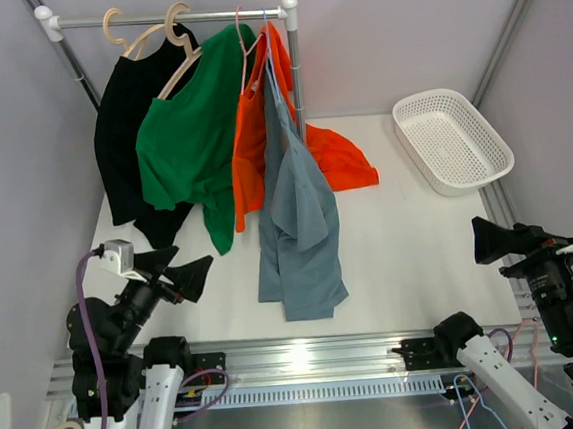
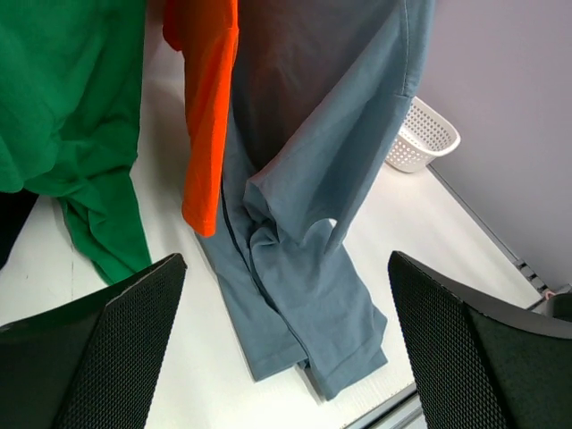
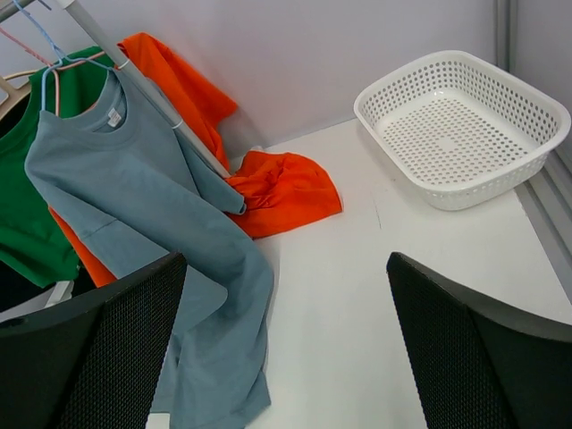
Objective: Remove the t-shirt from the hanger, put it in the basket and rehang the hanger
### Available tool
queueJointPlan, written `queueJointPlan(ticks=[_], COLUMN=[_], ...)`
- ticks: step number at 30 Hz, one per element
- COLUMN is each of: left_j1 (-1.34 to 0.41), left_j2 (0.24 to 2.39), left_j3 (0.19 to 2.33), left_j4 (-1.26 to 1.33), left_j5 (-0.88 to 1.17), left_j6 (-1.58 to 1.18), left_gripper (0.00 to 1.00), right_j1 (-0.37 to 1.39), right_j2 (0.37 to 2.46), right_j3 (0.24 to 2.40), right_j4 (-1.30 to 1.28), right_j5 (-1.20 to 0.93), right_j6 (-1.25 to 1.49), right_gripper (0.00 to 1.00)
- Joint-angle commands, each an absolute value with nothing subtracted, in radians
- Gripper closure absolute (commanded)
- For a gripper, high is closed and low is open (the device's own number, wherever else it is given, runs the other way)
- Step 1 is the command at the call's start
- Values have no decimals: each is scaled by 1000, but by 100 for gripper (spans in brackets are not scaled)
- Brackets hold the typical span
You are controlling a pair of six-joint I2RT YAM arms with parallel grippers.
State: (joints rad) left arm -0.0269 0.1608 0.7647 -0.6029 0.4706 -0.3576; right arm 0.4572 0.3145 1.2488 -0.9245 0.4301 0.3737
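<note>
A grey-blue t-shirt hangs from a blue hanger on the rail, its hem lying on the table. It also shows in the left wrist view and in the right wrist view. Beside it hang an orange t-shirt, a green t-shirt and a black t-shirt. My left gripper is open and empty at the near left, short of the shirts. My right gripper is open and empty at the near right.
A white perforated basket stands at the back right, also in the right wrist view. The rack's upright pole stands just right of the shirts. Grey walls close in the left, back and right. A metal rail runs along the near edge.
</note>
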Motion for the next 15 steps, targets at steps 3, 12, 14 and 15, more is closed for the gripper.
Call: queueJointPlan(ticks=[3, 12, 14, 15], left_j1=[-34, -69, -138, -168], left_j2=[279, 814, 909, 992], left_j3=[822, 1353, 1496, 1537], left_j4=[-542, -497, -538, -541], left_j5=[473, 466, 390, 361], left_j6=[-388, -408, -385, -373], left_gripper=[1, 1, 1, 1], right_j1=[459, 459, 459, 459], right_j2=[341, 354, 354, 357], right_j3=[1241, 1172, 1160, 1149], right_j4=[-923, -859, -842, -838], right_j5=[390, 255, 244, 238], right_j6=[371, 376, 377, 380], right_gripper=[1, 1, 1, 1])
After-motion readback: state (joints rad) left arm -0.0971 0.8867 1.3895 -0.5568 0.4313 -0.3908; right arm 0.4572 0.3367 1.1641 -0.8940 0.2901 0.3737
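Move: The grey t-shirt, outermost on the rack, hangs with its middle about 15 cm ahead of my left hand, 15 cm to its right and about level with it. From the same hand, the orange shirt is some 18 cm ahead and 10 cm right, the green one roughly 17 cm ahead and 2 cm right, both slightly higher. From my right hand, the grey t-shirt is about 18 cm ahead, 24 cm left and 11 cm lower; the white basket is 26 cm ahead, 10 cm right and 34 cm below. I swing my open left hand forward and then ever more steeply upward, about 13 cm up and 10 cm out, towards the upper part of the grey t-shirt, with hardly any wrist turn. Meanwhile my right hand, also open, eases some 3 cm left and a little down and forward towards the same shirt, turning slightly counter-clockwise. ##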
